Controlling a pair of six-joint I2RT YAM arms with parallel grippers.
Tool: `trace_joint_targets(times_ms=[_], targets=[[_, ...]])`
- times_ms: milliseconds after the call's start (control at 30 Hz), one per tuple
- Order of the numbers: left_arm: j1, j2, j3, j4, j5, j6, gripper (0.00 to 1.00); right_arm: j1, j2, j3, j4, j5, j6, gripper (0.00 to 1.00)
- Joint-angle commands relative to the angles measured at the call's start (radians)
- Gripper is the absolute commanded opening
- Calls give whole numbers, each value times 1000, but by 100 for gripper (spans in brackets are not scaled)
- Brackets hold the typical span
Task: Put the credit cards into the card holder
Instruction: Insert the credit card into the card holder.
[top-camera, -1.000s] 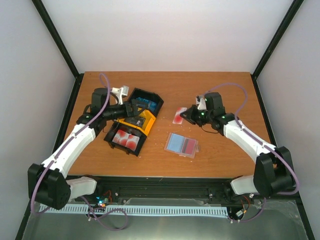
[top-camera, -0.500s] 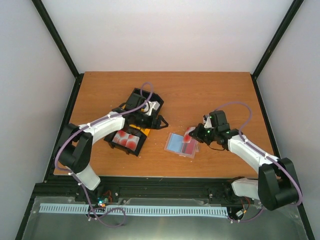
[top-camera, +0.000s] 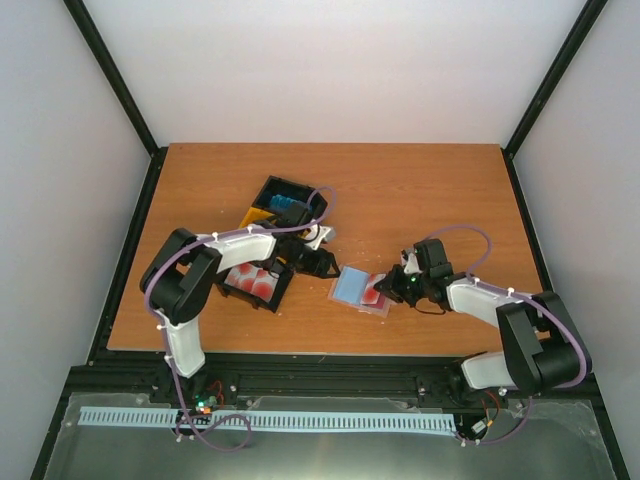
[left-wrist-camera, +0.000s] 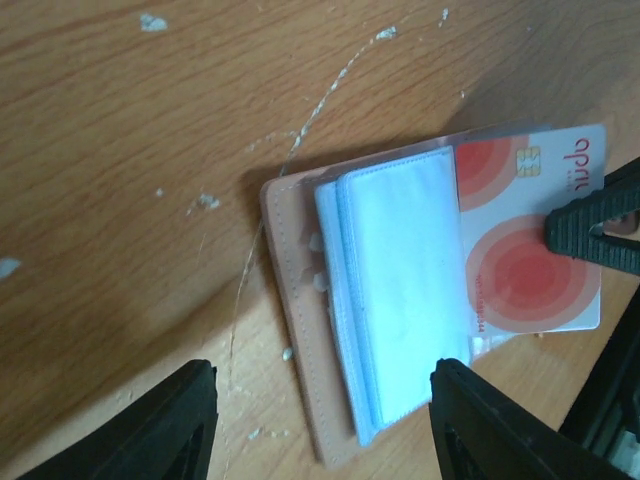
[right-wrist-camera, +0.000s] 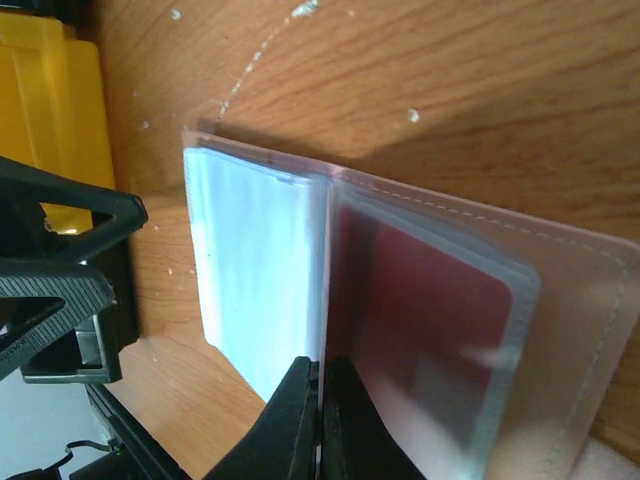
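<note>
The card holder (top-camera: 349, 285) lies open on the table, tan-pink cover (left-wrist-camera: 290, 330) underneath and clear sleeves showing light blue (left-wrist-camera: 400, 300) on top. My right gripper (top-camera: 393, 288) is shut on a red credit card (left-wrist-camera: 530, 250), white with red circles. It holds the card over the holder's right half, the card's edge at the fold (right-wrist-camera: 327, 250). A darker red card (right-wrist-camera: 430, 320) sits in a sleeve there. My left gripper (left-wrist-camera: 325, 425) is open, its fingers astride the holder's near end without touching it.
A three-bin tray stands left of the holder: a black bin with blue cards (top-camera: 285, 200), a yellow middle bin (right-wrist-camera: 50, 100), and a black bin with red cards (top-camera: 250, 282). The left arm reaches across this tray.
My left gripper swung from the tray to the holder's left end, its jaws narrowing. The right gripper carried the red card forward and down onto the open holder.
</note>
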Motion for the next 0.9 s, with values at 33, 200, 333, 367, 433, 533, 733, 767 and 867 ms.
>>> trace_joint_targets(times_ms=[33, 200, 333, 367, 433, 533, 733, 767, 867], targets=[[-45, 43, 62, -34, -72, 47, 58, -4, 20, -34, 96, -28, 8, 3], [-80, 67, 74, -68, -131, 46, 52, -4, 45, -65, 174, -51, 12, 3], [-89, 83, 72, -80, -157, 37, 44, -4, 71, -79, 231, -74, 39, 3], [-90, 89, 73, -82, -161, 33, 42, -3, 70, -85, 239, -75, 44, 3], [-90, 98, 79, -94, -180, 23, 39, -3, 60, -91, 244, -75, 50, 3], [-94, 108, 95, -125, -242, -4, 37, -3, 15, -107, 249, -66, 56, 3], [-94, 107, 93, -135, -280, -27, 31, -3, -106, -130, 244, -29, 38, 3], [-96, 108, 93, -137, -281, -28, 30, -3, -105, -132, 249, -31, 36, 3], [-96, 110, 92, -137, -284, -33, 29, -4, -73, -132, 257, -36, 39, 3]])
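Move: The card holder lies open on the table, its middle about 6 cm to the right of the left hand, 4 cm back and 4 cm below. The right hand already grips a red-and-white card; the holder's clear pocket is about 1 cm left of that hand, 2 cm back and 4 cm below, the blue pocket about 6 cm left and level with it. The black card tray is some 19 cm left of the left hand and 3 cm back. The card, still pinched in the right fingers, goes down and left about 1 cm each at the seam between the pockets, shoving the holder left, then is raised some 3 cm off the holder as the fingertips tip up roughly 10 degrees. The left hand sinks about 3 cm to the holder's left edge, its fingers turning steeper and half closing around that edge without shutting. ##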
